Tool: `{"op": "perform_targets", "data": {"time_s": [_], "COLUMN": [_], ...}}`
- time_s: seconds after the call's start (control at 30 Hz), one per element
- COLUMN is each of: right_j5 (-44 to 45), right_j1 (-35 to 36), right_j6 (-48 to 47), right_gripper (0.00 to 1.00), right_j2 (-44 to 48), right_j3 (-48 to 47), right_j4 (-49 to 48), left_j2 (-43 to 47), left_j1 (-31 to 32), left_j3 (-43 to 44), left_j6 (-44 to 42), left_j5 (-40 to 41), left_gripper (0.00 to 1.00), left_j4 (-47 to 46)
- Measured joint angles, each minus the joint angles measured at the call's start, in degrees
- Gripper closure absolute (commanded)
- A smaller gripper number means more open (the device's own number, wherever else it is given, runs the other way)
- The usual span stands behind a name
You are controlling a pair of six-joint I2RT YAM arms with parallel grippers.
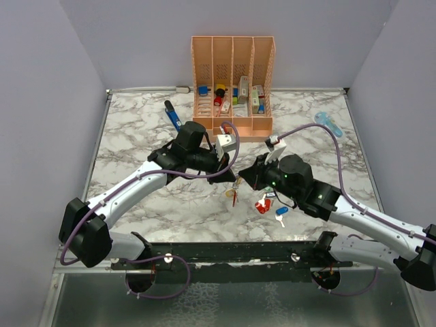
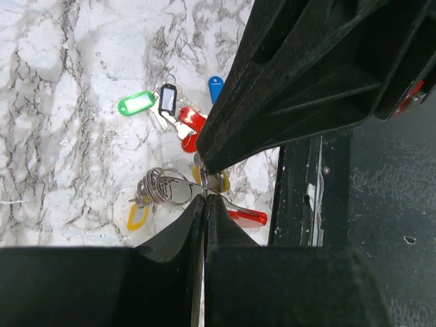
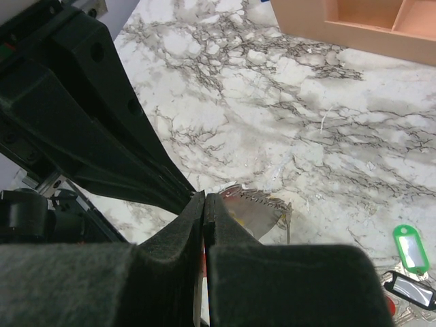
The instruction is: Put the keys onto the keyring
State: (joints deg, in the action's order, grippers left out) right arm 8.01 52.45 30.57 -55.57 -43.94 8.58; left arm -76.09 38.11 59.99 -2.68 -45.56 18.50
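Both grippers meet above the middle of the marble table. My left gripper (image 1: 230,176) (image 2: 204,195) is shut on the thin silvery keyring (image 2: 162,187), held above the table. A yellow tag (image 2: 138,218) and a red strap (image 2: 248,218) hang from the ring. My right gripper (image 1: 240,178) (image 3: 204,196) is shut tip to tip against the left one on the same ring, whose metal coil (image 3: 262,204) shows just past its fingertips. Loose keys lie on the table: green tag (image 2: 136,103) (image 3: 411,248), black tag (image 2: 167,99), red (image 2: 191,122) (image 1: 261,206), blue (image 2: 215,87) (image 1: 281,213).
The orange slotted rack (image 1: 233,85) with small items stands at the back centre. A dark-blue pen-shaped tool (image 1: 172,114) lies left of it. A pale-blue gadget (image 1: 328,122) lies at the back right. The dark table front edge (image 2: 320,184) is close below the grippers.
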Motion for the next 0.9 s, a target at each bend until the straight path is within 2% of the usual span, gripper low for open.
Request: {"op": "perform_targets", "data": {"time_s": [0.47,0.67,0.9], "right_j5": [0.22,0.44,3.10], "right_j1": [0.00,0.00,0.00], "right_j6": [3.37,5.46,4.07], "right_gripper": [0.99,0.73,0.72], "right_j2": [1.90,3.82,10.16], "right_j3": [1.79,2.62,3.15], "right_j4": [0.94,1.60,4.66], "left_j2": [-0.44,-0.44,-0.44], "left_j1": [0.02,0.04,0.07], "left_j3": [1.20,1.20,1.53], "left_j6": [-0.04,-0.74,-3.58], "left_j5": [0.02,-0.70,-3.06], "left_gripper": [1.00,1.00,1.00], "left_j4": [-0.07,-0.76,-0.74]}}
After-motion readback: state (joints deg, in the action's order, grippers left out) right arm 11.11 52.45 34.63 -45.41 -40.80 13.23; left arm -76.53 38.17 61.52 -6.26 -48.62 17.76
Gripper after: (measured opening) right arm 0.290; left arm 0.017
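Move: My left hand holds the keyring, so the place my right fingertips are working at is only about 2 cm to their left, level with them. The yellow key tag is right of my left fingertips by about 2 cm and some 2 cm lower. From my right hand, all some 20 cm down on the table, the red tags are level and about 8 cm right, the green tag 6 cm ahead and 10 cm right, the blue tag 3 cm back and 14 cm right. With my right fingers still shut at the yellow key tag's ring, I first ease them back, right and slightly down, about 1 cm. Then I open them roughly a quarter, let go, and draw off to the right, backing a little and rising, about 3.5 cm in all away from the keyring. My left hand keeps its pinch and lifts about 1 cm. ##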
